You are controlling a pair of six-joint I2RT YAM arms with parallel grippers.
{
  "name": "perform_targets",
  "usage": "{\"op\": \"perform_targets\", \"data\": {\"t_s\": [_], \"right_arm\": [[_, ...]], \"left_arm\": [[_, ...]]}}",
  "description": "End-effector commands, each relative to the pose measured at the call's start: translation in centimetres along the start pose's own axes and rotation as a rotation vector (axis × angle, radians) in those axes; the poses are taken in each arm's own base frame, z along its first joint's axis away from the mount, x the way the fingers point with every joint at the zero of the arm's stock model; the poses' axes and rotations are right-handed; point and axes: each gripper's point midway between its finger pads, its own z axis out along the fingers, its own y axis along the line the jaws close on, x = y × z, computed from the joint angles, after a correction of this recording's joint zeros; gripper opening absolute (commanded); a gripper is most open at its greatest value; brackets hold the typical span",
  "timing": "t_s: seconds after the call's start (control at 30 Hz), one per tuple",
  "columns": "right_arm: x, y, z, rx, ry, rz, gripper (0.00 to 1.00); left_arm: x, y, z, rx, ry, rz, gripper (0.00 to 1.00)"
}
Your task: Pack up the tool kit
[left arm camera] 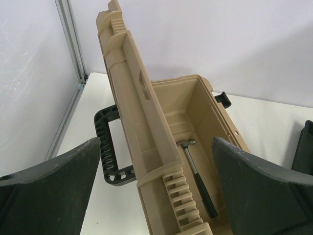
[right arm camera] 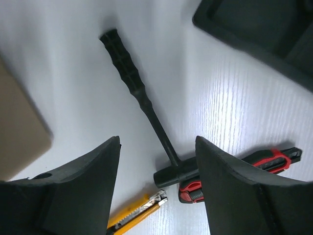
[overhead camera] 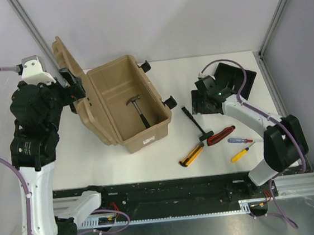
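The tool kit is a large tan ribbed box standing open left of the table's middle, with its lid raised upright on the left side. A steel-headed hammer lies on its floor. My left gripper is open, and its fingers straddle the upright lid with the kit's black handle on the left. My right gripper hangs open over a black mallet lying on the table, with nothing between its fingers.
Right of the kit lie the black mallet, a red-and-black tool, a yellow utility knife and two screwdrivers. A black tray sits at the back right. Black latches stick out from the kit's right side.
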Motion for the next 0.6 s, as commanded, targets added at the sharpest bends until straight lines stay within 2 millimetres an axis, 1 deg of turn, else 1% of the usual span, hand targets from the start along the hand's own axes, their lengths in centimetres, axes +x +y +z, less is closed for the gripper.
{"op": "perform_targets", "data": {"t_s": [0.0,0.07,0.17,0.23,0.4,0.43,0.5,0.57], "right_arm": [[4.3,-0.6,3.2,0.001,0.131,-0.03,0.65],[5.5,-0.8,4.4,-0.005,0.158,-0.051,0.64],[6.6,-0.6,5.7,-0.026,0.183,-0.079,0.62],[7.2,-0.4,6.3,-0.039,0.2,-0.094,0.61],[8.8,-0.5,7.4,-0.024,0.247,-0.109,0.57],[9.1,-0.6,7.7,-0.019,0.257,-0.11,0.56],[9.7,-0.7,8.1,-0.009,0.275,-0.113,0.49],[10.2,-0.9,8.5,0.005,0.291,-0.112,0.37]], "left_arm": [[-1.3,0.0,-0.3,0.0,-0.048,-0.006,0.99],[-1.3,0.0,-0.4,0.0,-0.047,-0.007,0.99],[-1.1,0.0,-0.3,0.001,-0.044,-0.006,0.99],[-0.9,-0.1,-0.3,0.003,-0.04,-0.006,0.99],[-0.7,0.0,-0.2,-0.002,-0.034,-0.004,1.0],[-0.6,0.1,-0.2,-0.004,-0.034,-0.002,0.99],[-0.6,0.2,-0.1,-0.008,-0.033,0.002,0.99],[-0.6,0.3,-0.1,-0.013,-0.033,0.005,0.99]]}}
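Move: The right hand comes down empty over the black mallet, whose middle lies about 12 cm below and 2 cm to the left, about level fore and aft, its head at the near end. The red-handled tool lies roughly 8 cm back and 9 cm right of the hand, the yellow utility knife some 16 cm back and 7 cm left, and the black tray about 16 cm ahead and 20 cm right. From the left hand, the mallet is about 7 cm ahead, 50 cm right and 45 cm below. The right hand drops about 11 cm onto the black mallet, easing some 3 cm back on the way and tipping its fingers roughly 15 degrees steeper towards the table, then slows almost to a stop low over the shaft on the handle side of the head. As it settles, the open fingers narrow by about a third, one on each side of the shaft, but stay short of a visible pinch. ##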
